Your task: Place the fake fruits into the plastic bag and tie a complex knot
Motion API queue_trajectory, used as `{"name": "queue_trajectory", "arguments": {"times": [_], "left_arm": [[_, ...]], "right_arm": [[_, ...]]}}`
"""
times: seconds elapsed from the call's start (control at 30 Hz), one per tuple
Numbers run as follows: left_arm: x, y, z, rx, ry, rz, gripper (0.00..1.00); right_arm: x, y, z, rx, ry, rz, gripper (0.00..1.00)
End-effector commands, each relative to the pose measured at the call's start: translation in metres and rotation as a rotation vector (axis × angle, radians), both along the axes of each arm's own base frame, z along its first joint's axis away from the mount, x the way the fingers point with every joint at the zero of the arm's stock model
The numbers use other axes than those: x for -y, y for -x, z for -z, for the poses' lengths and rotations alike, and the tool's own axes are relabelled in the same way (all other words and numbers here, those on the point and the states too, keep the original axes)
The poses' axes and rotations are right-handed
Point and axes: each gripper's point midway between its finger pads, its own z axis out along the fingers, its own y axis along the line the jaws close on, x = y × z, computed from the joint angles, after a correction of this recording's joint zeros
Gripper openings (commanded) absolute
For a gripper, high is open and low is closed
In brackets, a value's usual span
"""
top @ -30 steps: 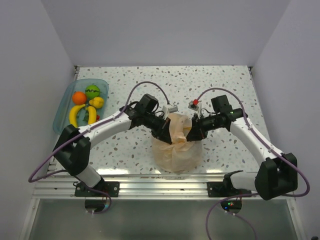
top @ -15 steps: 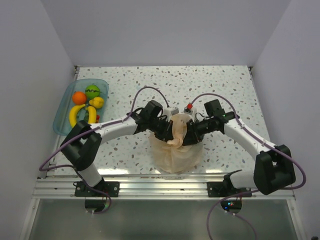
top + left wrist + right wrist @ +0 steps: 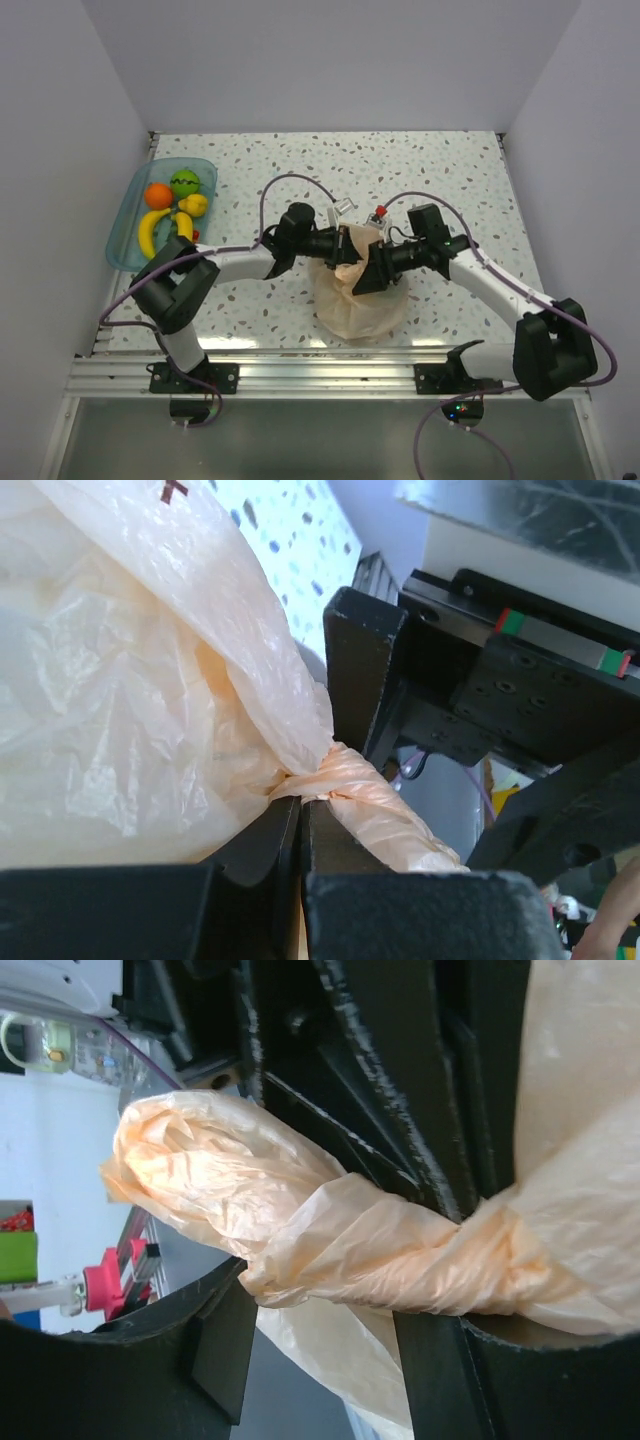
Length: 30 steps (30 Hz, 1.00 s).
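Note:
The peach-orange plastic bag [image 3: 362,300] sits bulging at the table's middle front. My left gripper [image 3: 343,247] is over its neck, shut on a twisted handle strand [image 3: 352,792] that runs out past the jaws. My right gripper [image 3: 325,1310] comes in from the right [image 3: 366,276] and stands open. The other twisted handle [image 3: 300,1230] lies across its gap, unpinched. The strands cross in a tight twist [image 3: 470,1245]; whether this is a tied knot I cannot tell. Fake fruits lie in the blue tray [image 3: 128,225]: orange [image 3: 158,195], green ball [image 3: 184,182], bananas [image 3: 152,229], small yellow piece [image 3: 195,205].
The tray stands against the left wall at the back left. Purple cables [image 3: 290,180] loop above both arms. The aluminium rail [image 3: 320,365] runs along the near table edge. White walls close in the left, right and back sides.
My right gripper has opened and let go of the handle it was pinching. Both grippers have drawn closer together over the neck, and the bag has shifted slightly right.

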Motion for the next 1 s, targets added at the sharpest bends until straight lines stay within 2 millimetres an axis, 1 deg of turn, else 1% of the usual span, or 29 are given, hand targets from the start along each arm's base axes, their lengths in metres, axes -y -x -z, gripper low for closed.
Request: {"name": "queue_trajectory", "arguments": {"times": [0.0,0.07,0.1,0.13,0.17,0.23,0.27,0.33,0.37,0.4,0.43,0.47,0.5,0.53,0.57,0.6,0.67,0.7,0.77,0.8,0.83,0.9,0.93,0.97], "left_arm": [[0.017,0.034,-0.121,0.18,0.381,0.219,0.0],[0.014,0.041,-0.128,0.168,0.404,0.247,0.0],[0.012,0.043,-0.13,0.166,0.409,0.254,0.0],[0.01,0.046,-0.131,0.152,0.411,0.261,0.0],[0.008,0.05,-0.132,0.149,0.413,0.28,0.0],[0.005,0.055,-0.135,0.134,0.427,0.294,0.0],[0.003,0.059,-0.136,0.139,0.437,0.313,0.0],[-0.001,0.065,-0.137,0.14,0.446,0.34,0.0],[-0.004,0.065,-0.135,0.133,0.437,0.336,0.0],[-0.005,0.065,-0.13,0.127,0.425,0.332,0.0],[-0.006,0.064,-0.127,0.133,0.416,0.328,0.0],[-0.01,0.063,-0.12,0.124,0.402,0.321,0.0],[-0.011,0.062,-0.118,0.123,0.397,0.319,0.0],[-0.013,0.061,-0.115,0.126,0.392,0.317,0.0],[-0.015,0.057,-0.109,0.113,0.379,0.307,0.0],[-0.015,0.057,-0.107,0.116,0.375,0.307,0.0],[-0.016,0.054,-0.104,0.11,0.367,0.304,0.0],[-0.016,0.054,-0.103,0.115,0.367,0.306,0.0],[-0.014,0.052,-0.101,0.111,0.358,0.303,0.0],[-0.014,0.051,-0.099,0.115,0.354,0.302,0.0],[-0.013,0.048,-0.099,0.12,0.352,0.294,0.0],[-0.011,0.046,-0.095,0.123,0.336,0.292,0.0],[-0.011,0.044,-0.093,0.123,0.33,0.284,0.0],[-0.011,0.043,-0.093,0.117,0.322,0.278,0.0]], "right_arm": [[-0.015,-0.035,-0.025,0.175,-0.072,0.079,0.58],[-0.02,-0.042,-0.044,0.197,-0.117,0.116,0.59],[-0.024,-0.05,-0.061,0.261,-0.171,0.124,0.59],[-0.027,-0.053,-0.071,0.274,-0.197,0.128,0.6],[-0.03,-0.059,-0.085,0.28,-0.22,0.139,0.6],[-0.035,-0.068,-0.092,0.285,-0.229,0.138,0.6],[-0.037,-0.071,-0.098,0.301,-0.237,0.13,0.6],[-0.037,-0.075,-0.093,0.324,-0.217,0.106,0.59],[-0.037,-0.075,-0.097,0.344,-0.211,0.092,0.58],[-0.032,-0.068,-0.088,0.302,-0.171,0.079,0.57],[-0.029,-0.062,-0.09,0.31,-0.16,0.061,0.56],[-0.022,-0.052,-0.086,0.313,-0.116,0.032,0.56],[-0.017,-0.047,-0.086,0.325,-0.09,0.022,0.55],[-0.009,-0.042,-0.09,0.394,-0.068,0.008,0.55],[-0.002,-0.041,-0.091,0.406,-0.035,0.024,0.54],[0.007,-0.034,-0.087,0.357,0.0,0.043,0.53],[0.022,-0.031,-0.091,0.412,0.048,0.063,0.52],[0.031,-0.027,-0.087,0.377,0.078,0.088,0.49],[0.044,-0.022,-0.085,0.365,0.107,0.109,0.46],[0.051,-0.026,-0.082,0.363,0.125,0.142,0.43],[0.056,-0.029,-0.077,0.362,0.148,0.166,0.37],[0.065,-0.04,-0.064,0.372,0.199,0.218,0.28],[0.065,-0.043,-0.059,0.357,0.209,0.238,0.21],[0.065,-0.046,-0.053,0.351,0.208,0.241,0.18]]}}
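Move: The bag's twisted neck is already shut in the left fingertips, its tail running back from there. That tail crosses the right gripper's open fingers, roughly 2 cm to the right hand's left and 1 cm above it; from the left hand it lies some 4 cm back and 2 cm to the right. The filled bag body sits about 7 cm back of the right hand, level with it sideways, and 10 cm below. Keep the left gripper shut on the bag's neck and raise both hands together, about 7 cm left and 8 cm right, easing slightly forward. Then draw the left back some 6 cm while the right swings off to its right by about 7 cm, rolling about 20 degrees and closing from half open to nearly shut on the twisted plastic beside the left tips. ##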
